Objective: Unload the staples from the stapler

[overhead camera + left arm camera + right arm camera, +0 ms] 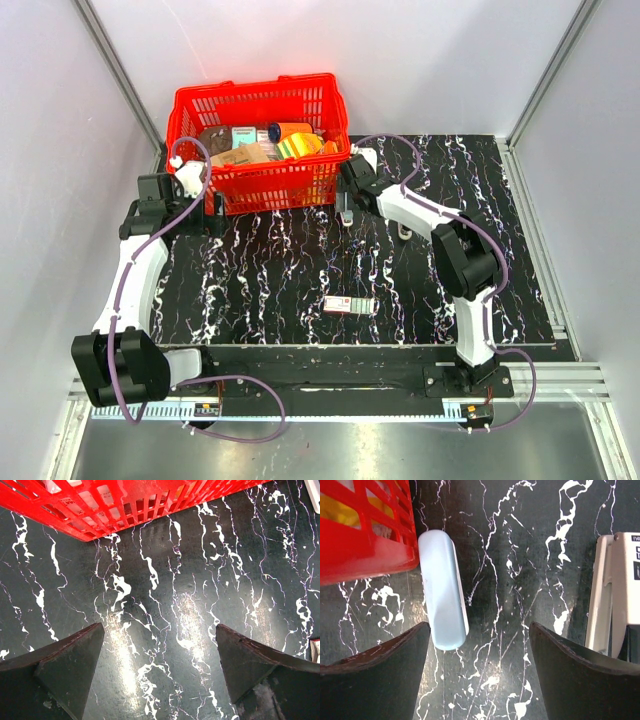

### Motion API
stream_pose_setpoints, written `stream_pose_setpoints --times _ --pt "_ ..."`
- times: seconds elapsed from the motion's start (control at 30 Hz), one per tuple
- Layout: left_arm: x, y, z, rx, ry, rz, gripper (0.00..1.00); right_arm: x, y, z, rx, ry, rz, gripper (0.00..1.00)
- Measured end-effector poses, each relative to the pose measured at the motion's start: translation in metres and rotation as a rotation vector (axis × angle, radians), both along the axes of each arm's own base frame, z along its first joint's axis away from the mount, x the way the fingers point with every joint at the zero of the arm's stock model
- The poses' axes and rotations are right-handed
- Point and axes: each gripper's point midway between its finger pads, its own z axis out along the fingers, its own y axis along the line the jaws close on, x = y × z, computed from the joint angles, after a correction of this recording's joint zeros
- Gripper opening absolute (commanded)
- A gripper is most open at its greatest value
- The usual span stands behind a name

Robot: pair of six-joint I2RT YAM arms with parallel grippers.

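No slim black stapler shows in any view. My right gripper (477,625) is open and empty, low over the black marbled table (300,260) at the red basket's front right corner (347,205). A rounded pale blue-and-white oblong (442,590) lies just ahead of its left finger, against the basket. A white hinged object (612,590) lies beyond its right finger. My left gripper (160,627) is open and empty over bare table, near the basket's front left (205,212).
The red basket (262,178) holds several packages and stands at the back left; its wall shows in both wrist views (100,510) (365,545). A small red-green-white box (349,305) lies mid-table near the front. Grey walls enclose the table.
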Motion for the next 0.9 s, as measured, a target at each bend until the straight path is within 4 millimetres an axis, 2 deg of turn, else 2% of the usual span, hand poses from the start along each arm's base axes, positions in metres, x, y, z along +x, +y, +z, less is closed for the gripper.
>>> stream_pose_setpoints --times 0.17,0.7,0.83,0.9 --pt "0.0 0.001 0.0 0.003 0.0 -0.001 0.99 0.009 0.005 0.0 0.026 -0.025 0.002 0.82" --pt "0.0 0.003 -0.001 0.02 -0.001 -0.003 0.99 0.021 0.027 -0.004 0.172 -0.108 0.011 0.66" --pt "0.0 0.004 -0.002 0.03 0.0 -0.004 0.99 0.019 0.028 -0.008 0.181 -0.103 0.011 0.66" --pt "0.0 0.005 -0.002 0.034 0.0 -0.005 0.99 0.008 0.028 -0.022 0.168 -0.069 0.022 0.73"
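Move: The right hand hangs half-closed beside the grey rounded bar, apparently the stapler, whose middle is about 3 cm to its left, 4 cm ahead and 4 cm lower. A cream-coloured tool lies some 10 cm to the hand's right and 1 cm ahead, at the same depth. The red basket, its near corner close against the stapler, is centred about 19 cm left and 13 cm ahead, level in height. From the left hand the stapler is roughly 26 cm right, 13 cm ahead and 14 cm below. Contact can't be made out; the right hand lines itself up astride the near part of the stapler. It shifts about 3 cm left and 2 cm forward, rolling its left side up some 10 degrees and narrowing its fingers by about a quarter of their travel, then at the very end drops about 2 cm and eases back 1 cm with the fingers still open around the stapler. ##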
